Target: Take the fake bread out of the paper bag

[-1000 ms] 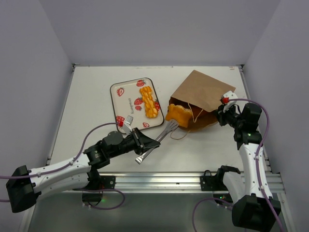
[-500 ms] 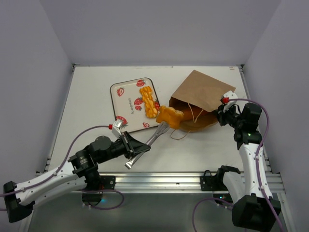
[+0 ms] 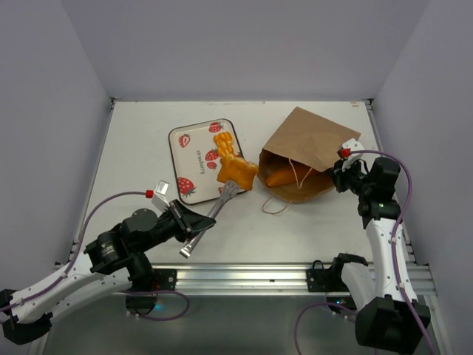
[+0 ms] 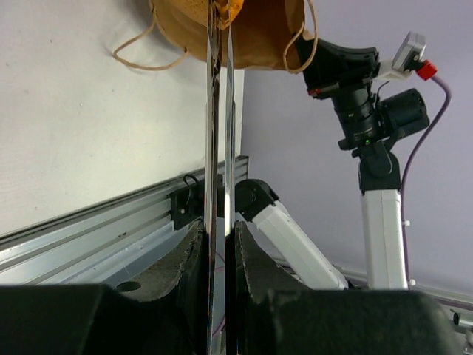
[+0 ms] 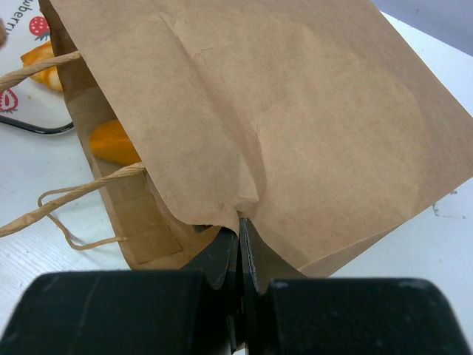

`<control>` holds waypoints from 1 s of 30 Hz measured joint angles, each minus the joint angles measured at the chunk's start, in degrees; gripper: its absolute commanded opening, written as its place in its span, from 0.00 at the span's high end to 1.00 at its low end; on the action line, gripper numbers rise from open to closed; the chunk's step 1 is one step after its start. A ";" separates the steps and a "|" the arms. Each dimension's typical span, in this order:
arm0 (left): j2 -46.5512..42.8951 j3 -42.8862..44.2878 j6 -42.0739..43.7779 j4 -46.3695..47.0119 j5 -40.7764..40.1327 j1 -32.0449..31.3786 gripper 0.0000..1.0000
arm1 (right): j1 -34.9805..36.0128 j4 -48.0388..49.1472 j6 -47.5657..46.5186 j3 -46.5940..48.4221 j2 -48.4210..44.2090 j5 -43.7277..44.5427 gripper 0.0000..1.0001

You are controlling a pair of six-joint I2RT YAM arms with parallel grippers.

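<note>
The brown paper bag (image 3: 314, 144) lies on its side with its mouth facing left. My right gripper (image 3: 338, 174) is shut on the bag's upper edge (image 5: 239, 222), holding the mouth open. An orange fake bread (image 3: 279, 178) lies inside the bag (image 5: 111, 140). My left gripper (image 3: 196, 224) is shut on silver metal tongs (image 3: 216, 211), which run up between its fingers (image 4: 219, 233). The tong tips pinch a golden fake bread (image 3: 237, 171) held over the right edge of the strawberry tray (image 3: 188, 151). A braided fake bread (image 3: 222, 142) lies on the tray, partly hidden by the held one.
The bag's twisted handles (image 3: 275, 205) trail onto the table in front of its mouth. The metal rail (image 3: 244, 277) runs along the near edge. Grey walls close in the table on three sides.
My left arm has drawn back to the left, carrying the tongs and the golden bread from the bag's mouth to the tray's right edge. The right gripper and bag have not moved.
</note>
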 measured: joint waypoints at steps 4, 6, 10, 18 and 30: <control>-0.15 2.97 0.74 -3.28 -3.10 0.00 1.00 | 0.00 0.00 0.00 0.00 0.02 0.02 1.00; -0.20 3.17 0.79 -4.46 -4.92 0.00 1.00 | 0.00 0.00 0.00 0.00 0.02 0.00 1.00; 0.15 3.17 0.81 -6.60 -8.68 0.00 1.00 | 0.00 0.00 0.00 0.00 0.00 0.00 1.00; 12.98 8.46 4.63 -5.16 -11.93 4.70 1.00 | 0.00 0.02 0.02 0.00 -0.02 0.00 1.00; 29.24 9.40 11.76 8.26 2.60 31.82 1.00 | -0.22 0.00 0.00 0.00 -0.28 -0.02 1.00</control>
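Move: About 32 cm ahead of the left hand, 7 cm to its left and 20 cm below lies the tray's bare left half, where the bread in the held tongs is headed. The bread twist lies on the tray, some 33 cm ahead and 6 cm to the right; the paper bag sits about 27 cm ahead and 33 cm to the right. From the right hand, the tray's left half is roughly 14 cm farther out and 47 cm to the left. Swinging the tongs and their bread leftward and out over the tray, the left hand first eases left and forward, then drives quickly forward, some 16 cm in all with about 6 cm left, sinking slightly late. The hand turns about 25 degrees counter-clockwise while its left side rises, fingers keeping the tongs pinched. The right hand stays still, keeping its pinch on the bag's edge. ##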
